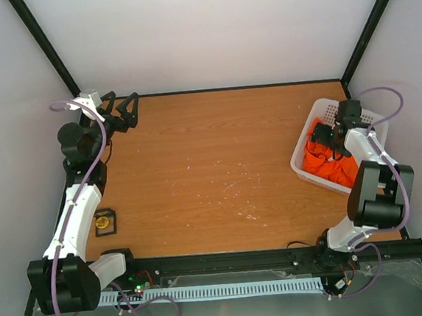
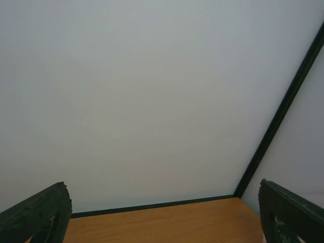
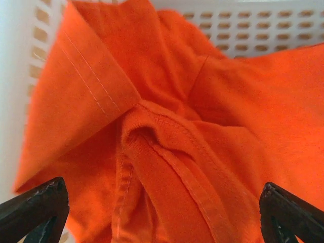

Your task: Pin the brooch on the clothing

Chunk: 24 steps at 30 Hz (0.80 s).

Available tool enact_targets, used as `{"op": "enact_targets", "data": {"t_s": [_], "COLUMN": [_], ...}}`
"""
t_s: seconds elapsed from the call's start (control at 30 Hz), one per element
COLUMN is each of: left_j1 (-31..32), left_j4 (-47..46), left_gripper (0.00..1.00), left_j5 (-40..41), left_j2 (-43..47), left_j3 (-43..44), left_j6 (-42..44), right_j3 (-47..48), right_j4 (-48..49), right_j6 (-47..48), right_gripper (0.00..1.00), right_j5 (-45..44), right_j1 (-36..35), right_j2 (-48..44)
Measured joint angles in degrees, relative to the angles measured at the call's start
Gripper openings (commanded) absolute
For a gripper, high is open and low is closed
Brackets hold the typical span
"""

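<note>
The clothing (image 1: 322, 159) is a bright orange T-shirt, crumpled inside a white perforated basket (image 1: 323, 104) at the table's right edge. My right gripper (image 1: 329, 142) hangs over it, open. In the right wrist view the shirt's folds and a stitched hem (image 3: 167, 126) fill the gap between the two spread fingers, and nothing is gripped (image 3: 163, 207). A tiny golden-brown disc, the brooch (image 1: 105, 223), lies in a small black square box at the table's left edge, beside the left arm. My left gripper (image 1: 124, 115) is open at the far left corner, holding nothing (image 2: 163, 207).
The basket wall (image 3: 253, 25) rises just behind the shirt. White enclosure walls and black frame posts (image 2: 283, 106) close in the wooden table (image 1: 219, 165). The left arm's links run along the table's left edge above the black box.
</note>
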<state>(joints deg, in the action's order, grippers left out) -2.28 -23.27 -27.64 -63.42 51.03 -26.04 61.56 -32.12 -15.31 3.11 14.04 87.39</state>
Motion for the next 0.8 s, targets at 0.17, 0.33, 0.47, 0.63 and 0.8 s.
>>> {"op": "enact_targets", "data": {"t_s": [0.17,0.33,0.47,0.63,0.8], "left_j1": [-0.1,0.1,0.4,0.4,0.3], "left_j4": [-2.7,-2.7,-2.8,-2.6,-2.5], "left_gripper": [1.00,1.00,1.00,1.00,1.00], "left_j5": [-2.6,-3.7,-5.2,-7.2,-9.3], "left_j2": [-0.3,-0.3,-0.3,-0.3,-0.3], "left_j3": [0.0,1.2,2.4,3.2,4.0], "left_j6": [-2.0,-1.8,-1.7,-1.0,-0.2], "right_j3": [0.0,0.0,0.0,0.1,2.1], "right_j4": [1.4,2.7,3.6,3.5,1.8], "right_j6": [0.6,1.1,1.3,1.5,1.4], "right_gripper": [0.93,0.58,0.20,0.03,0.03], "right_j5": [0.3,-1.7,-3.0,-4.6,-6.2], "right_j1": [-2.0,-2.9,-2.9,-3.0,-3.1], "right_j2": [7.8,12.4,13.3,12.1,5.5]}}
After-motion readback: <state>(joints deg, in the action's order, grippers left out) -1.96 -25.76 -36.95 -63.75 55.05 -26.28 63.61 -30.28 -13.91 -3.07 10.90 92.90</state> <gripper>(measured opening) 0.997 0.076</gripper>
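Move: Almost straight under the open right hand, some 9 cm down, lies the orange clothing, heaped in the white basket. The basket's middle is about 1 cm ahead of that hand and 3 cm to its right, some 8 cm below. From the left hand, high over the table, the clothing lies roughly 45 cm to the right, about level fore and aft, and some 37 cm down. Sinking about 8 cm into the basket with open fingers, the right hand tips some 10 degrees nearer to vertical, shuts on a fold of the clothing at the bottom and then rises about 6 cm, still pinching the fold. Meanwhile the empty, open left hand drifts up, rightward and slightly back, 5 cm in all, turning slightly clockwise. ##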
